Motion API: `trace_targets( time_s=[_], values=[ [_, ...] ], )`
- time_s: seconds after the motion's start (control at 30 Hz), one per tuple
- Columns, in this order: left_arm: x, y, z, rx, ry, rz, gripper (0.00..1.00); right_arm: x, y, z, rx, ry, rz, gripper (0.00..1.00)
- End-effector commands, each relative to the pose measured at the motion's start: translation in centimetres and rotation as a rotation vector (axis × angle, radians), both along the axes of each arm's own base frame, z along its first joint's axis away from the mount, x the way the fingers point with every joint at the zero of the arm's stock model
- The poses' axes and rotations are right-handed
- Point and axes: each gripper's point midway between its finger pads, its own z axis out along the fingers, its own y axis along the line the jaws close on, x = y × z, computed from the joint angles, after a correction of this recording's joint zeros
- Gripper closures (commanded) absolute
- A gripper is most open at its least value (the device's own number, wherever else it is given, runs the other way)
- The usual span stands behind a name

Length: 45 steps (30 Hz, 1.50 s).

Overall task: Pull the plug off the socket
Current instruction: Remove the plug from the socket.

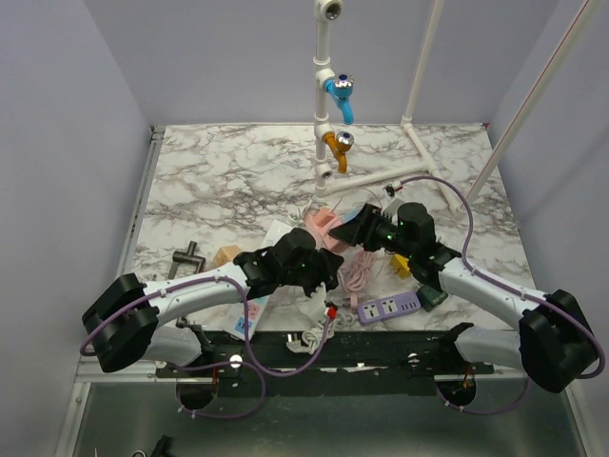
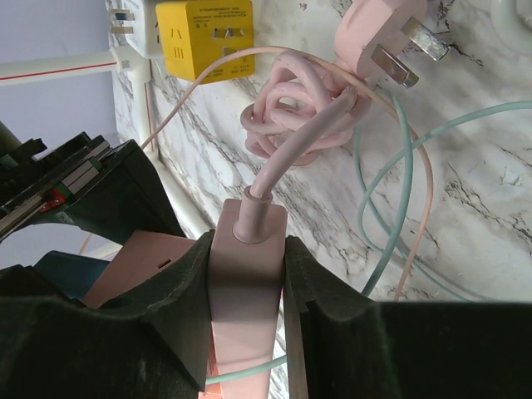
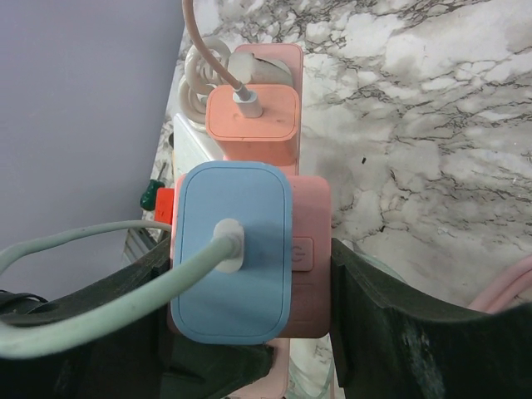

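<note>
A light blue plug with a pale green cable sits in a pink socket strip. My right gripper is shut on that strip, one finger pressed against its right edge and the other against its left edge. Farther along the strip sits a salmon plug. In the left wrist view my left gripper is shut on the strip's narrow pink end, where the thick pink cord comes out. From above, both grippers meet at the strip.
The pink cord coils up to a three-pin plug. Close by lie a yellow adapter, a lilac power strip, a wooden block and a black T-handle. A white pipe stand with taps rises behind.
</note>
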Motion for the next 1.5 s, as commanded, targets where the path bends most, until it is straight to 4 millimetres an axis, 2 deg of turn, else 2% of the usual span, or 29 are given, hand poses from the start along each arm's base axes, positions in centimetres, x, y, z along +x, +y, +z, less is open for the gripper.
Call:
trace_targets(
  time_s=[0.0,0.27,0.47,0.63,0.73,0.8,0.97,1.03,1.13,1.2,1.3,1.43,1.47],
  values=[
    [-0.9,5.0,-4.9,0.19,0.13,0.113,1.0,4.4,-2.7,4.0,0.068,-0.152,-0.141,0.99],
    [-1.1,4.8,-4.7,0.203,0.151,0.098,1.0,4.8,-2.6,3.2,-0.017,-0.15,-0.12,0.99],
    [-2.5,5.6,-5.9,0.288,0.191,0.031,1.0,5.2,-3.1,4.9,-0.077,-0.201,-0.158,0.99],
    [-2.7,5.8,-6.4,0.312,0.23,0.05,1.0,6.2,-4.8,4.9,-0.133,-0.204,-0.257,0.99],
    [-2.8,6.1,-6.6,0.314,0.249,0.074,1.0,6.7,-6.0,5.8,-0.14,-0.221,-0.335,0.99],
    [-2.9,6.3,-7.0,0.319,0.255,0.081,1.0,6.6,-5.6,6.4,-0.128,-0.228,-0.342,0.99],
    [-2.9,6.1,-7.1,0.314,0.275,0.094,1.0,5.1,-2.4,6.4,-0.168,-0.252,-0.295,0.99],
    [-2.8,6.1,-7.0,0.312,0.285,0.108,1.0,4.7,-2.4,6.0,-0.167,-0.249,-0.294,0.99],
    [-2.9,6.4,-7.0,0.314,0.295,0.118,1.0,4.4,-4.4,5.6,-0.201,-0.254,-0.359,0.99],
    [-3.1,6.6,-7.2,0.314,0.295,0.119,1.0,4.0,-4.8,5.2,-0.201,-0.254,-0.346,0.99],
    [-2.8,6.6,-7.3,0.3,0.275,0.12,1.0,3.5,-3.6,4.6,-0.173,-0.221,-0.287,0.99],
    [-1.5,5.8,-6.8,0.267,0.235,0.155,1.0,2.4,-2.1,4.9,-0.119,-0.225,-0.195,0.99],
    [-1.2,5.6,-6.7,0.26,0.226,0.163,0.91,2.3,-2.1,5.0,-0.118,-0.229,-0.183,0.99]
  ],
)
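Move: The right hand already grips the pink adapter with the blue charger on it; the pink strip it is plugged into lies roughly 5 cm to its left, level fore and aft and some 3 cm lower. The orange charger on that strip sits about 6 cm left and 2 cm ahead. From the left hand, which holds the strip's cord end, the adapter is about 6 cm ahead, 1 cm right and 2 cm up. The pink cord coil lies about 7 cm right, 2 cm back and 12 cm below. Both grips keep their hold, right fingers on the pink adapter and left fingers on the strip's cord end, working the joint with small tilts almost in place. Then the two hands jerk apart: the right one goes up, right and forward about 5 cm, tipping up and turning clockwise, while the left drops and draws left some 6 cm, tilting about 15 degrees. ##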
